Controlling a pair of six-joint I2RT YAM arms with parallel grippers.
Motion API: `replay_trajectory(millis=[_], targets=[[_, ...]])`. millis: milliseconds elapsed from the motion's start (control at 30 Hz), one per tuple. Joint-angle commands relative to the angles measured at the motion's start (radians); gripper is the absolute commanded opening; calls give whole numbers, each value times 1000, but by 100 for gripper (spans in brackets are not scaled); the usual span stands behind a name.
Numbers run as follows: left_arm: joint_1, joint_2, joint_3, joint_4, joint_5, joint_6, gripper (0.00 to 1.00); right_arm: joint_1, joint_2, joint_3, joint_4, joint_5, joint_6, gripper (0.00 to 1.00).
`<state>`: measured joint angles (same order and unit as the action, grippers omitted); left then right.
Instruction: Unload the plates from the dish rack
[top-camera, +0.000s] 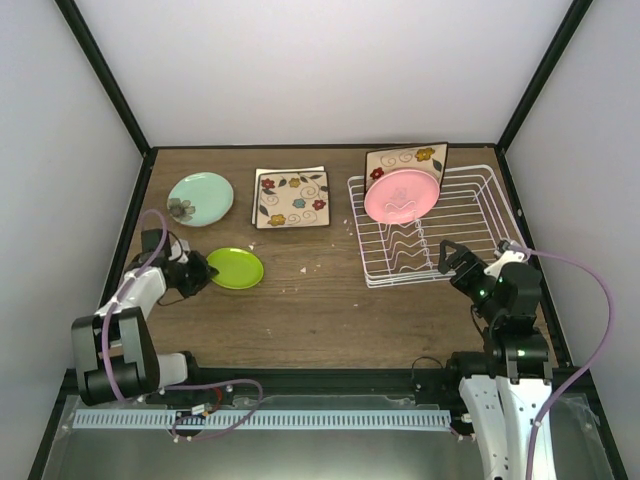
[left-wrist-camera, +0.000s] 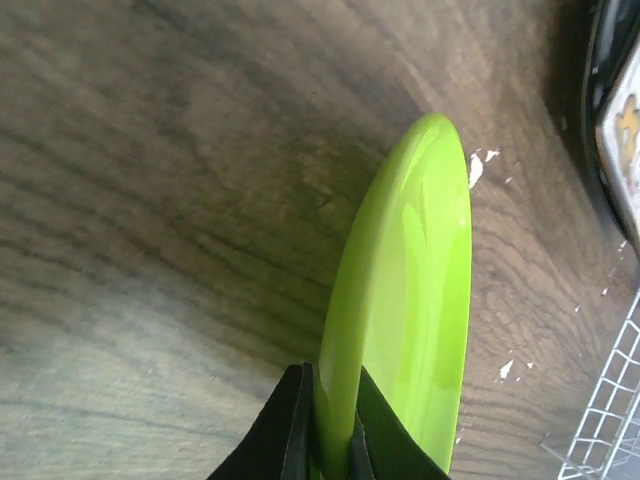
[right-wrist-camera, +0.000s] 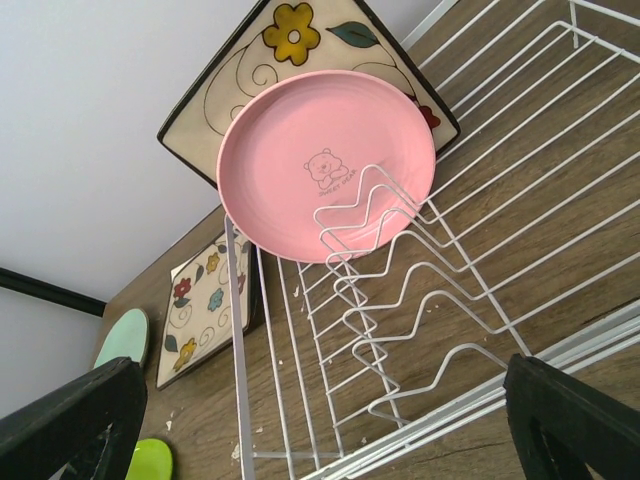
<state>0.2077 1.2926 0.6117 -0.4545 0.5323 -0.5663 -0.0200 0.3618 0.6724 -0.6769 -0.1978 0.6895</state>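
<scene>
The white wire dish rack (top-camera: 470, 215) stands at the right. In it a round pink plate (top-camera: 402, 195) stands upright, with a square cream flowered plate (top-camera: 405, 158) leaning behind it; both show in the right wrist view, the pink plate (right-wrist-camera: 320, 160) and the flowered one (right-wrist-camera: 300, 45). My right gripper (top-camera: 452, 258) is open and empty at the rack's near edge (right-wrist-camera: 240, 330). My left gripper (top-camera: 197, 272) is shut on the rim of a small lime-green plate (top-camera: 236, 268), low at the table; its fingers (left-wrist-camera: 290, 420) pinch the plate's (left-wrist-camera: 410, 300) edge.
A round mint-green plate (top-camera: 200, 197) and a square cream flowered plate (top-camera: 291, 198), lying on another plate, are on the wooden table (top-camera: 320, 290) at the back left. Grey walls and black frame posts enclose the table. Small white crumbs lie near the rack.
</scene>
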Motion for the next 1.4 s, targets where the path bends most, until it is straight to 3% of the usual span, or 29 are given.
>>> replay_trajectory(millis=[0, 433, 633, 767, 833, 933, 1067, 1233, 1367], targets=[[2, -51, -25, -9, -27, -18, 4, 9, -28, 21, -33, 14, -12, 100], [2, -79, -82, -40, -90, -58, 44, 9, -56, 27, -66, 25, -8, 100], [15, -70, -58, -112, -147, -87, 77, 9, -76, 41, -92, 43, -5, 100], [63, -41, -2, -207, -224, -95, 85, 9, -94, 52, -118, 55, -1, 100], [96, -19, 82, -265, -285, -84, 86, 9, -102, 60, -132, 65, 0, 100], [119, 34, 330, -290, -281, -73, 88, 9, -109, 75, -150, 81, -1, 100], [71, 123, 677, -169, -208, -68, 88, 9, -111, 84, -159, 91, -2, 100], [-132, 326, 1033, 48, -88, 77, 88, 9, -98, 70, -121, 74, 7, 100], [-353, 515, 1339, 25, 3, 416, 84, 9, -71, 75, -95, 57, 10, 100]])
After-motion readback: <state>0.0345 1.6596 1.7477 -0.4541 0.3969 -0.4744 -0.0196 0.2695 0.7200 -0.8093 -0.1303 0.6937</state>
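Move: In the left fingers, tilted, the green plate is still held near its left edge, its middle about 5 cm right of the hand and 2 cm lower. Its place on the table is some 2 cm back, 5 cm right and 4 cm below. The light-green plate lies 20 cm ahead and 4 cm left, the square plates 20 cm ahead and 17 cm right. From the right hand that place is about 4 cm ahead, 43 cm left, 23 cm below. Easing back about 4 cm and down a little over 2, the left hand lays the green plate onto the bare table, opening wide on the way. It comes free leftward off the near-left rim, then sweeps up and forward some 35 cm high, bearing right late, over the light-green plate, fingers tipping up. The right hand, open, drifts back about 3 cm. ##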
